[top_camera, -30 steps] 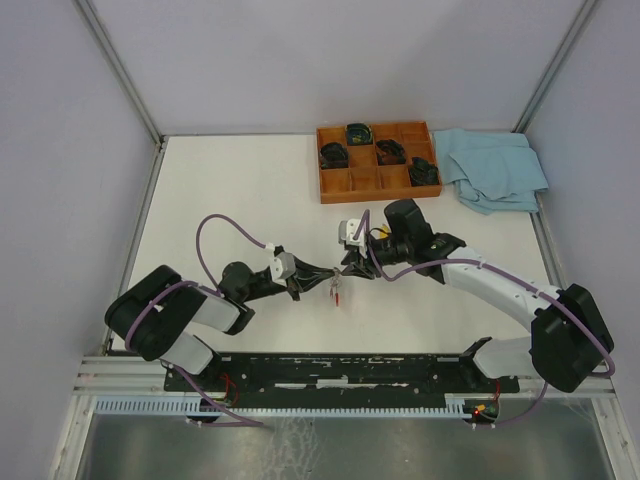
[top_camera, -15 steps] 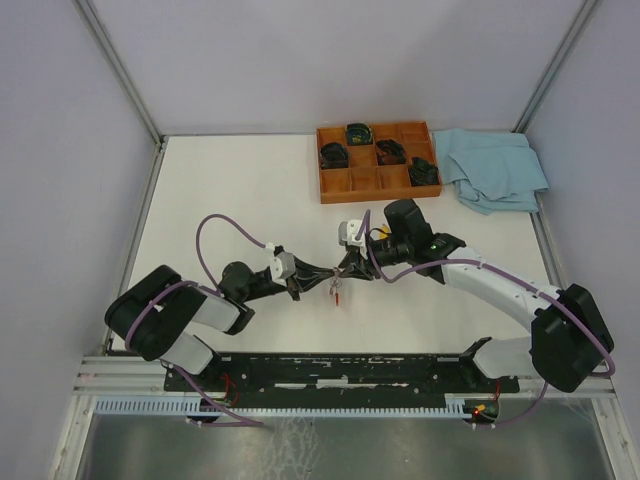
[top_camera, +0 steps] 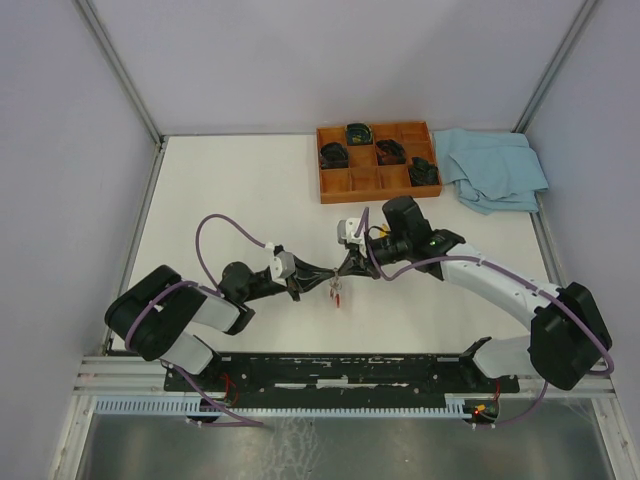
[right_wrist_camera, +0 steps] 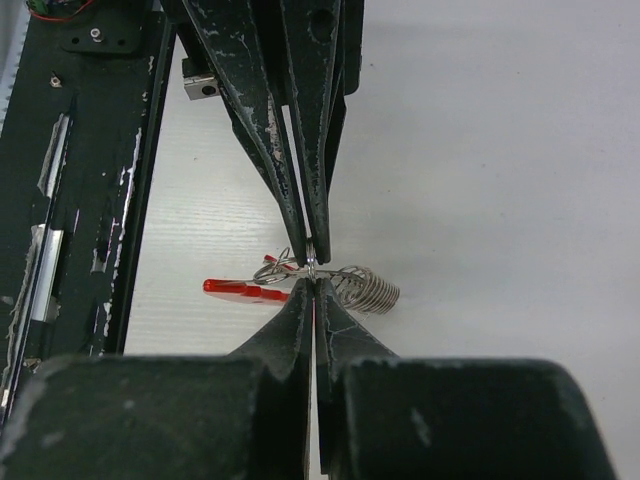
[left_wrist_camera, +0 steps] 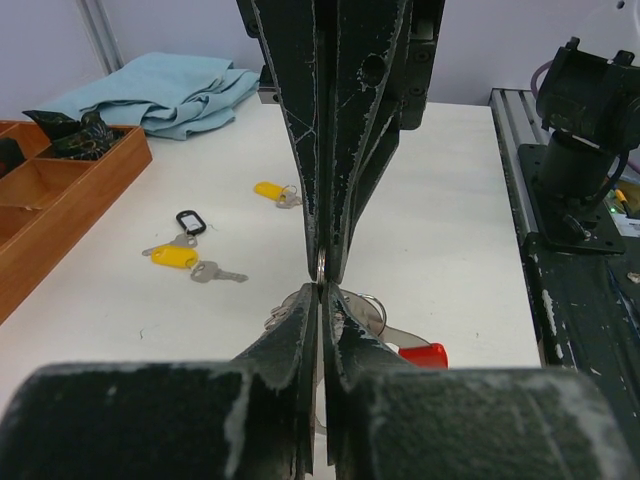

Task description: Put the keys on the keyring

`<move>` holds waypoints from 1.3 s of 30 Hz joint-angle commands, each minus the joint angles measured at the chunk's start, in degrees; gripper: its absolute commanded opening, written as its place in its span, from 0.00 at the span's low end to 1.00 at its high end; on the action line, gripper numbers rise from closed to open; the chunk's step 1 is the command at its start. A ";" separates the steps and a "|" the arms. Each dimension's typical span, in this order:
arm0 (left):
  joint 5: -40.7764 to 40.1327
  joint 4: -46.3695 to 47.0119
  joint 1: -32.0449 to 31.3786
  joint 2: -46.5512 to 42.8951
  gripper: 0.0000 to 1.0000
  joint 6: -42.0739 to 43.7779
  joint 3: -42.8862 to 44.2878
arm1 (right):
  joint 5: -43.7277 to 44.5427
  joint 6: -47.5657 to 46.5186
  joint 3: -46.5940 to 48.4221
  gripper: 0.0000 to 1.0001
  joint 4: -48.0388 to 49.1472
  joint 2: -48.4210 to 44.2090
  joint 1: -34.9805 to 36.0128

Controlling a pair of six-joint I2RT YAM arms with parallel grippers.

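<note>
My two grippers meet tip to tip over the middle of the table, and both pinch the thin silver keyring (left_wrist_camera: 321, 268) edge-on. The left gripper (left_wrist_camera: 320, 292) is shut on the ring from below in its own view. In that view the right gripper (left_wrist_camera: 322, 268) comes down from above. In the right wrist view the right gripper (right_wrist_camera: 314, 284) is shut on the keyring (right_wrist_camera: 313, 264). Smaller rings and a red-capped key (left_wrist_camera: 423, 354) hang at the ring; the red part (right_wrist_camera: 245, 290) shows left of the tips. Two yellow-capped keys (left_wrist_camera: 270, 189) (left_wrist_camera: 174, 257) lie loose on the table.
A black oval loop (left_wrist_camera: 190, 220) and a plain silver key (left_wrist_camera: 218, 272) lie by the yellow keys. A wire coil (right_wrist_camera: 367, 288) sits right of the ring. A wooden compartment tray (top_camera: 345, 187) and a blue cloth (top_camera: 495, 168) lie at the back right.
The right gripper has closed onto the ring; half a second ago its jaws stood partly apart. The left gripper has kept its hold, and neither arm has shifted much.
</note>
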 commanded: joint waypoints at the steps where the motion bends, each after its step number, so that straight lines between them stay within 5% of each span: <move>1: -0.03 11.94 -0.16 -0.87 0.10 -0.38 0.34 | 0.01 -0.87 4.91 0.01 -3.78 -0.05 0.31; 20: 2.44 -9.79 -0.15 -10.84 0.28 7.72 2.51 | 24.64 -10.86 28.49 0.01 -39.39 9.67 10.16; 39: 2.77 -7.81 -0.25 -7.13 0.28 5.29 2.74 | 29.55 -11.59 34.83 0.01 -42.37 13.37 15.12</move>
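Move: The keyring hangs between my touching fingertips, its middle about 3 cm straight below my left hand and likewise about 3 cm straight below my right. From either hand, the nearer yellow-tagged key lies some 13 cm ahead and 11 cm to the right, the black-tagged key 16 cm ahead and 15 cm right, and the other yellow-tagged key 10 cm ahead and 21 cm right, all about 14 cm lower. I open my left fingers about a quarter of their range, giving the wire over to my right fingers, which keep their pinch. My left hand lifts about 3 cm, then sinks halfway back, its fingers again around the wire. Meanwhile my right hand nearly stays in place, rising and easing back about 1 cm, and rolls some 30 degrees so its leftward-pointing fingers tip steeply down. ##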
